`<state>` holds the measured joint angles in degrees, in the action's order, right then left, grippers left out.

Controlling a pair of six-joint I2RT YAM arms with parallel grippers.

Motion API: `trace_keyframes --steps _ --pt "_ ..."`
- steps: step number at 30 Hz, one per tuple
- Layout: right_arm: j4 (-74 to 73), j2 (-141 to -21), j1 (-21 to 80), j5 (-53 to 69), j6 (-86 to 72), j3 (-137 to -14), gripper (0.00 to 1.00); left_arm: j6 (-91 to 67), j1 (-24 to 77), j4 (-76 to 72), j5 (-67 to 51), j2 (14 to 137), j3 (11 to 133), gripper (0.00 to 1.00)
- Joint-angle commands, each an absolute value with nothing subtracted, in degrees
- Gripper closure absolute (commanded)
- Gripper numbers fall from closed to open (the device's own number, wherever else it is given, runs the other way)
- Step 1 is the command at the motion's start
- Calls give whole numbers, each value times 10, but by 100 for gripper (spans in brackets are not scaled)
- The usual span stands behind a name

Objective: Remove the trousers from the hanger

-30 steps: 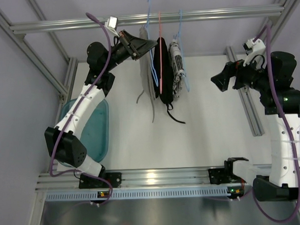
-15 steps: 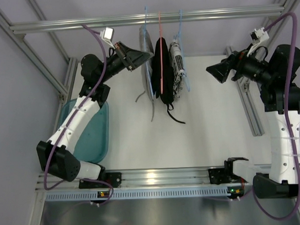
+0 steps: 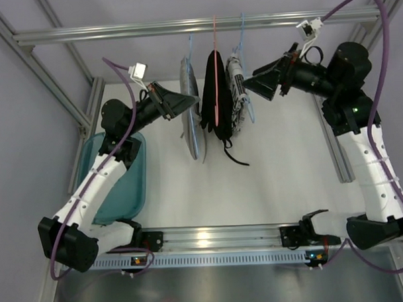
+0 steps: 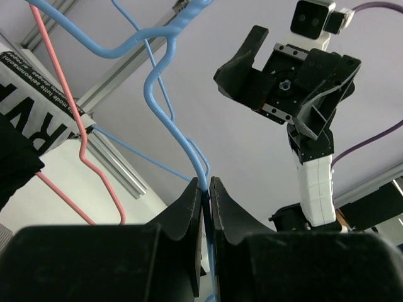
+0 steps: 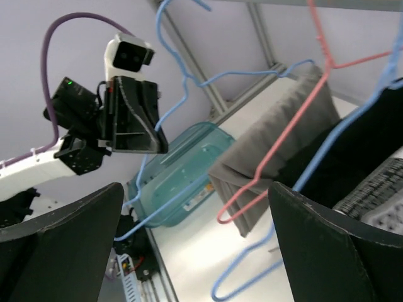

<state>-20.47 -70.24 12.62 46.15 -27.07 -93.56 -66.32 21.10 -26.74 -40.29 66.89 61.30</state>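
Observation:
The grey-beige trousers (image 3: 187,115) hang folded over the light blue hanger (image 3: 190,52), left of the other garments, with a drawstring dangling below. My left gripper (image 3: 186,100) is shut on the hanger's wire; the left wrist view shows the jaws (image 4: 206,186) pinching the blue hanger (image 4: 165,94) below its hook. The hook sits just below the top rail (image 3: 118,29) in the top view. My right gripper (image 3: 247,83) is open and empty, right of the garments. In the right wrist view (image 5: 195,245) it faces the trousers (image 5: 261,148).
A red-orange hanger (image 3: 216,64) carries a black garment (image 3: 216,111). A second blue hanger (image 3: 244,63) carries black-and-white patterned cloth (image 3: 237,97). A teal bin (image 3: 126,180) sits on the white table at the left. Aluminium frame posts stand along both sides.
My left gripper has pulled the blue hanger and trousers left and nearer, away from the rail. My right arm has swung left and up, close to the patterned garment.

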Motion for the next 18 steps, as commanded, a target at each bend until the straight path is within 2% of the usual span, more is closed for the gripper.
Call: trace_keyframes --steps 1,13,18 --pt "-122 -722 190 422 -311 -962 1 -630 212 -347 -407 628 614 100" --pt "-58 -795 340 344 -392 -961 13 -623 212 -337 -420 600 592 100" --pt "-71 -836 382 317 -401 -980 27 -620 212 -337 -426 592 592 100"
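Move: The blue hanger with the gray trousers is already off the rail, pinched in the left fingers, its middle about 2 cm ahead of them. From the right hand the hanger lies some 18 cm to the left, level in reach and about 4 cm lower. The gray trousers hang roughly 14 cm below that hand, also 18 cm left. Between, about 10 cm lower and 6 cm farther out, hang the patterned garment 6 cm left and the black garment 12 cm left. Leftward, quick and nearly level, the right hand sweeps about 13 cm past the patterned and black garments towards the held blue hanger, turning some 10 degrees counter-clockwise and tipping slightly down, its wide-open fingers starting to close by about a quarter. The left hand keeps its pinch on the hanger and eases back about 2 cm, then settles. ##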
